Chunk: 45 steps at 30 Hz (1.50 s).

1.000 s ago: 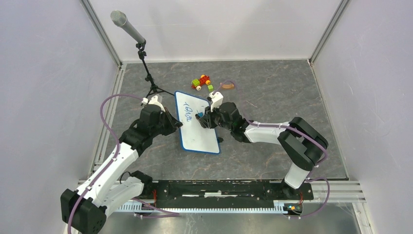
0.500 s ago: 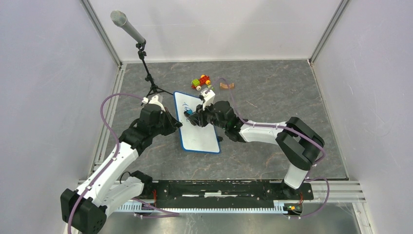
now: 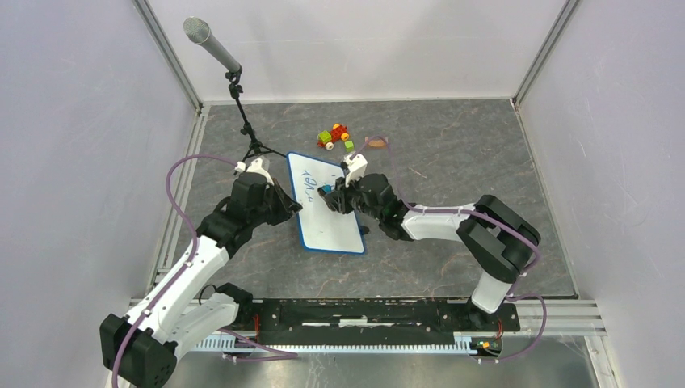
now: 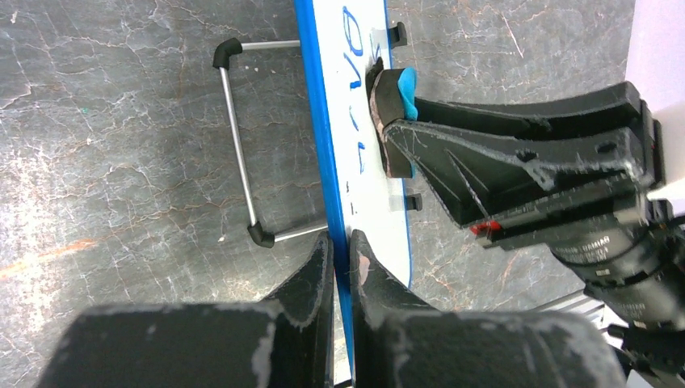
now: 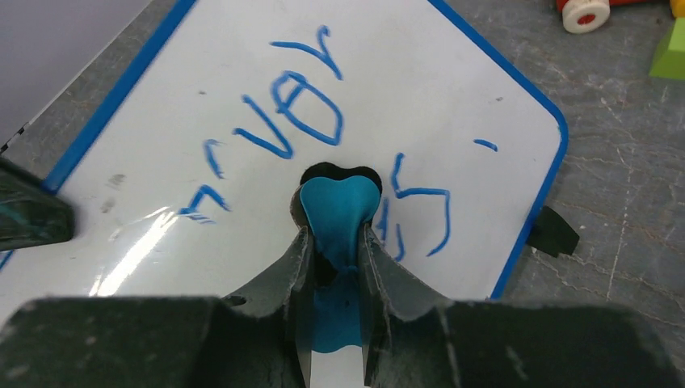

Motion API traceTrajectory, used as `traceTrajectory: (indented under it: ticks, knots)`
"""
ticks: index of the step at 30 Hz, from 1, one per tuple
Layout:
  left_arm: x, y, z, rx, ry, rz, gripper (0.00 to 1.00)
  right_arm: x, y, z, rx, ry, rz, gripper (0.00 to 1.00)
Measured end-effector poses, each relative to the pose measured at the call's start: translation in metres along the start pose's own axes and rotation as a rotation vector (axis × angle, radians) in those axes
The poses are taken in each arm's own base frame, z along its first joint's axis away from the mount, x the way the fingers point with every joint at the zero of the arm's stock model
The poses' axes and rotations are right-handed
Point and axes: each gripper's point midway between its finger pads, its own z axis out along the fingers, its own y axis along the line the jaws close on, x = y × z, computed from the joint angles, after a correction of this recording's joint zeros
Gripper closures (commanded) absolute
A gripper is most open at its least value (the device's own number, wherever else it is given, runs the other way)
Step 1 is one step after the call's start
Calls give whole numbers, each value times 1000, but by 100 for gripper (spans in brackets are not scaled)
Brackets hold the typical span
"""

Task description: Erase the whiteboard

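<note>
The whiteboard, white with a blue rim, lies mid-table with blue handwriting on its far half. My left gripper is shut on the board's left rim. My right gripper is shut on a blue eraser with a dark pad. It presses the eraser onto the board in the middle of the writing. The eraser also shows in the left wrist view, against the board face.
A microphone stand rises behind the board's far left corner. Toy bricks and a small brown piece lie just beyond the board. A metal wire bracket lies left of the board. A green brick sits past its corner.
My right gripper swept the eraser left across the board, then came back right to the middle of the writing. The left gripper kept its hold on the rim.
</note>
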Motion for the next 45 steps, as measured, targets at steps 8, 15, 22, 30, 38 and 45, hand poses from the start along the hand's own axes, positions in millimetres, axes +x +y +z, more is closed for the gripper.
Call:
traceTrajectory:
  ticks: [8, 15, 22, 30, 38, 45]
  knots:
    - [1, 0, 0, 0, 4, 0, 98, -20, 56, -8, -65, -58, -88, 74]
    - [1, 1, 1, -4, 6, -2, 98, -24, 60, -4, -62, -42, -91, 74]
    - [1, 2, 3, -9, 8, -4, 98, -47, 50, 28, -85, -57, 11, 74]
    - [1, 1, 3, -7, 12, -4, 98, -46, 19, 40, -81, -70, 96, 74]
    - [1, 1, 2, -6, 12, -4, 98, -38, 1, 40, -42, -77, 127, 74]
    - [1, 1, 2, -4, 13, -4, 98, -31, -13, 38, 12, -63, 133, 75]
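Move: The right hand holds the eraser on the sloping whiteboard; the remaining left-hand line of writing centres some 5 cm to its left, 3 cm ahead and slightly higher. Scraps of the other line sit about 4 cm ahead and 3 cm right, slightly lower. The toy train stands roughly 17 cm straight ahead, down on the table. From the left hand, pinching the board's left edge, the left-hand line is about 6 cm ahead, 3 cm right, slightly lower. Right rubs the eraser back-left and up 6 cm, then about 8 forward through the writing, left still pinching. ##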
